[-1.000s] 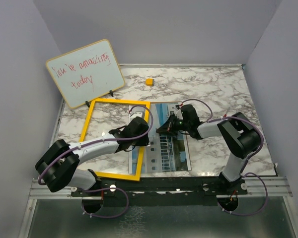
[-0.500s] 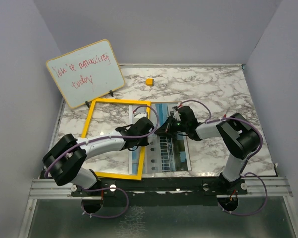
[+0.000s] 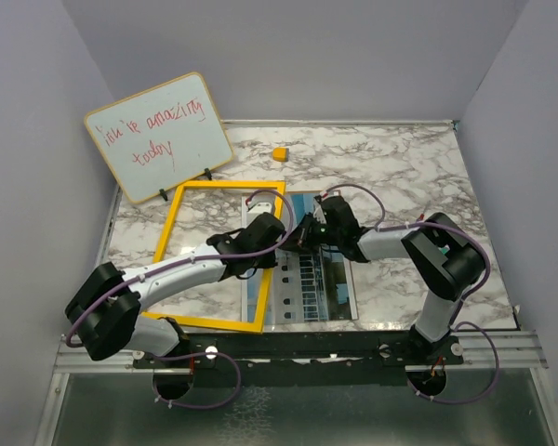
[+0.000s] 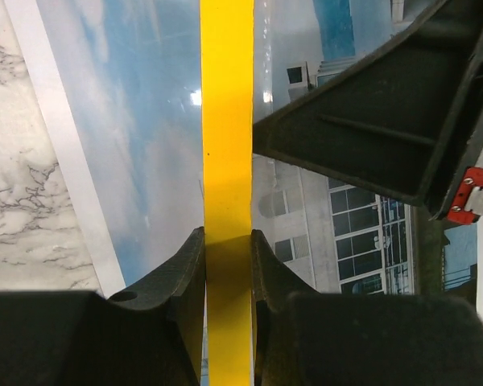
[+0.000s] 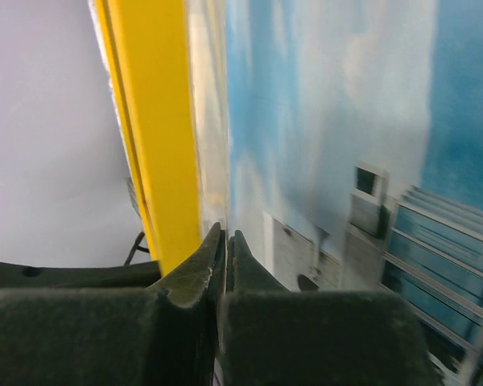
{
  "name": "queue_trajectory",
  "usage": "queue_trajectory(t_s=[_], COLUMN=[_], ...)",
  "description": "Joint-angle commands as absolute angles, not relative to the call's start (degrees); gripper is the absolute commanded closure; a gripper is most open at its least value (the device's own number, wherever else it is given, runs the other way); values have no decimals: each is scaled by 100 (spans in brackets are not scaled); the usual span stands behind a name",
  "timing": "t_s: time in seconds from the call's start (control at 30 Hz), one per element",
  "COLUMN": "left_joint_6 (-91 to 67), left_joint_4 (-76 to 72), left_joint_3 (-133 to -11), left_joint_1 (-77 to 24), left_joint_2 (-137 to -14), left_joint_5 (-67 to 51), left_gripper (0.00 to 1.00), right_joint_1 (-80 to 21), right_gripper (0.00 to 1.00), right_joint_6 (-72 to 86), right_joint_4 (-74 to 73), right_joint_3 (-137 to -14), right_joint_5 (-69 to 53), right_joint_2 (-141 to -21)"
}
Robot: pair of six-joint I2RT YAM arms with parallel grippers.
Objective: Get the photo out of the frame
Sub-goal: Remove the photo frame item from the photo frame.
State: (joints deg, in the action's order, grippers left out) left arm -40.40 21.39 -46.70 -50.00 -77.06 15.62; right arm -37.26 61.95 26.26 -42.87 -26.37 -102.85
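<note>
The frame (image 3: 221, 187), a thin yellow border, sits at the left-centre of the marble table. My left gripper (image 3: 265, 243) is shut on its right bar. In the left wrist view the two jaws clamp that yellow bar of the frame (image 4: 227, 121) from both sides, under my left gripper (image 4: 228, 241). The photo (image 3: 309, 279), a white building under blue sky, lies partly under that bar and shows again as the photo (image 4: 137, 137). My right gripper (image 3: 306, 232) is shut over the photo, right beside the frame bar (image 5: 153, 137); its tips (image 5: 225, 237) are pressed together.
A whiteboard (image 3: 158, 139) with red handwriting stands propped at the back left, just behind the frame. A small yellow block (image 3: 280, 153) lies near the back wall. Side walls close the table (image 3: 418, 167) in on the left and right.
My left gripper has closed onto the frame's right bar. The right gripper has slid a little left. The frame has shifted slightly towards the back.
</note>
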Motion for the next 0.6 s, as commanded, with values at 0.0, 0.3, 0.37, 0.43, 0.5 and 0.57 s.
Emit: queue_trajectory(t_s=[0.0, 0.3, 0.37, 0.43, 0.5, 0.57], left_joint_6=[-3941, -4112, -4134, -4156, -4151, -4141], left_joint_4=[2258, 2233, 2248, 2245, 2242, 2241], left_joint_3=[-4744, -4598, -4545, -4492, -4475, -4483], left_joint_1=[-5028, -5027, -5027, -5027, -5027, -5027], left_joint_2=[-7800, -7726, -7672, -7609, -7569, -7535], left_joint_5=[1967, 2232, 2279, 2298, 2281, 2262], left_gripper=[100, 100, 97, 93, 91, 86], right_joint_1=[-3854, -3903, -3901, -3894, -3894, -3894], right_gripper=[100, 81, 68, 59, 56, 53], right_joint_6=[6038, 5932, 5810, 5630, 5433, 5366], right_joint_4=[2221, 1928, 1731, 1268, 734, 275], right_joint_3=[-4730, -4640, -4565, -4597, -4645, -4596], right_joint_5=[-2522, -2447, -2291, -2048, -1681, -1208], right_joint_2=[-10466, -10410, -10115, -9794, -9440, -9027])
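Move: The photo lies flat on the table, its middle about 3 cm back and 3 cm right of the shut right gripper and some 4 cm below it. The frame's raised right bar runs about 4 cm to that gripper's left, its middle 3 cm back; the left gripper, already pinching it, is roughly 5 cm back and 5 cm left. From the left gripper, the photo is 2 cm ahead, 8 cm right and 6 cm below. Nudge the right gripper left towards the frame's right bar and slightly up, a little over 1 cm, then bring it back and down, and finally right and up, opening the fingers nearly halfway beside the bar over the photo. Keep the left gripper's pinch on the bar and ease it about 1.5 cm left and as much down. ##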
